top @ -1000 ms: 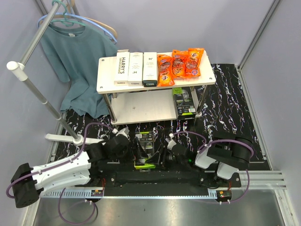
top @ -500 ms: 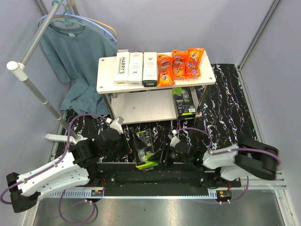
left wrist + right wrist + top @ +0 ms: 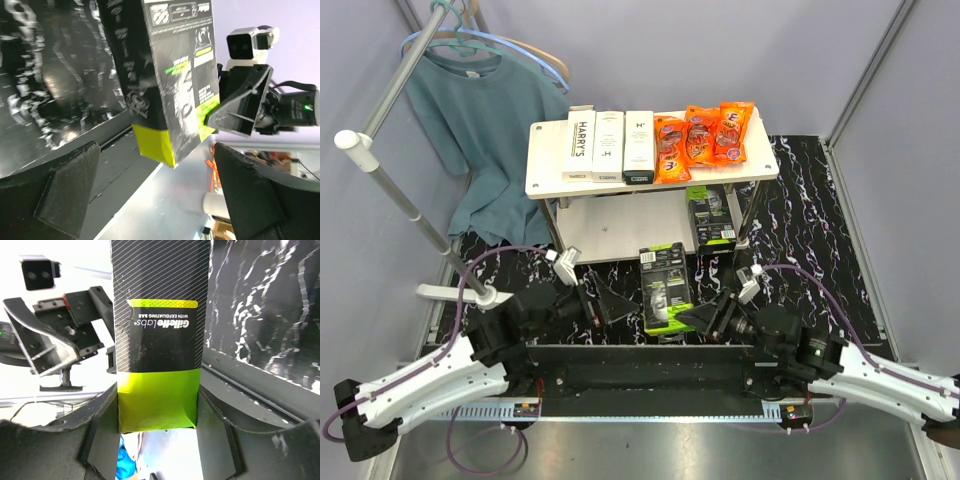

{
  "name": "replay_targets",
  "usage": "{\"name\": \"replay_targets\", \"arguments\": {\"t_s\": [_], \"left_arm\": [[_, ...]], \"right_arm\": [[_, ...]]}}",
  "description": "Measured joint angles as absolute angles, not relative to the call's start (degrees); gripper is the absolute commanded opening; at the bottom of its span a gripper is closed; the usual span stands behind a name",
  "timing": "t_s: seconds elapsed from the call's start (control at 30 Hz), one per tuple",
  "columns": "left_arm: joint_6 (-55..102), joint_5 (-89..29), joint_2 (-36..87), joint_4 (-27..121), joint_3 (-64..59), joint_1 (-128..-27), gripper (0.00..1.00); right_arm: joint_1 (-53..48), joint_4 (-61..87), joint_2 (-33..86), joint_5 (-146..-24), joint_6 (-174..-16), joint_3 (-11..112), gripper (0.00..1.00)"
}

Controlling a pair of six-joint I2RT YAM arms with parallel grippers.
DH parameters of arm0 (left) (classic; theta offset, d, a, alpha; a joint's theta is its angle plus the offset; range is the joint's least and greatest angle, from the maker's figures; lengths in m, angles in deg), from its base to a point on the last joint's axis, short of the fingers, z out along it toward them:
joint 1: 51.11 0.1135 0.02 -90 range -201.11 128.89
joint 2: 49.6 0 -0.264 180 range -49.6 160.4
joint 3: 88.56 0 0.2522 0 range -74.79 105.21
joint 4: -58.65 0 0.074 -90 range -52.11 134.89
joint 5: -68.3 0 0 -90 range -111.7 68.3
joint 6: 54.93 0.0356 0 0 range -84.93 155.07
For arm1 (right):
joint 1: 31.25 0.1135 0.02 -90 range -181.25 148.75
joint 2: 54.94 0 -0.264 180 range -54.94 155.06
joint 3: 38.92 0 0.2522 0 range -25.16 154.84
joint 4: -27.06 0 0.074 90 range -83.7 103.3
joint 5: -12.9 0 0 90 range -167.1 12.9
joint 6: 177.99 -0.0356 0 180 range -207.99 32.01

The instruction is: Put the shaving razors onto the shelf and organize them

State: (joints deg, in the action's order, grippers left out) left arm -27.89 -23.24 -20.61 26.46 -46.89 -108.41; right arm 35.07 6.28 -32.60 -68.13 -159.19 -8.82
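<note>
A black razor box with a lime-green end (image 3: pixel 665 290) is held over the dark mat in front of the shelf (image 3: pixel 545 165). My right gripper (image 3: pixel 705 318) is shut on its green end (image 3: pixel 157 410). My left gripper (image 3: pixel 608 298) stands open just left of the box, apart from it; its wrist view shows the box (image 3: pixel 170 75) beyond the wide fingers (image 3: pixel 65 190). Three slim white razor boxes (image 3: pixel 608 145) lie side by side on the top board. Another black razor box (image 3: pixel 712 215) stands on the lower board (image 3: pixel 620 235) at its right end.
Orange snack packets (image 3: pixel 705 130) fill the right half of the top board. A teal shirt (image 3: pixel 485 130) hangs from a rack pole (image 3: pixel 400 190) at the left. The black marbled mat (image 3: pixel 800 220) runs between grey walls.
The right arm has swung out to the right and carried the black box right and toward the shelf. The left arm has stretched forward, its gripper still open.
</note>
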Motion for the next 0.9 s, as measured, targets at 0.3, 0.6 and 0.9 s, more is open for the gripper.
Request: {"name": "replay_targets", "arguments": {"t_s": [0.3,0.6,0.9], "left_arm": [[-28.13,-29.80,-12.72,43.46,-49.23,-108.52,0.99],[-30.01,-30.67,-6.27,53.86,-51.79,-112.14,0.98],[-35.40,-30.72,0.09,67.66,-57.30,-113.74,0.95]], "right_arm": [[35.07,-6.82,-43.46,-63.21,-158.64,-8.58,0.17],[35.07,-6.44,-40.53,-62.73,-156.41,-5.59,0.17],[35.07,-2.31,-37.93,-62.82,-154.27,-3.12,0.17]]}}
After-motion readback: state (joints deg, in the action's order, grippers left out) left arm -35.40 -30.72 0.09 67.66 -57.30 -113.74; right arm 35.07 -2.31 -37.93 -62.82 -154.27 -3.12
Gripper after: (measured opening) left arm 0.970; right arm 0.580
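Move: The black razor box, pinched by the right gripper near its green end, has its middle about 11 cm to the left gripper's right and 5 cm ahead, roughly level with it. From the right hand that middle is some 6 cm ahead and 4 cm left, also about level. The shelved black box on the lower tier sits about 25 cm ahead of the right hand, 5 cm right and 8 cm lower. Bring the wide-open left gripper about 7 cm to the right, to the box's free left side near the green end, rising slightly before dipping, while its fingers level out and turn clockwise to point more squarely right. Keep the right grip closed on the box; ease it some 3 cm right, then lift it about 3 cm above its starting height. ##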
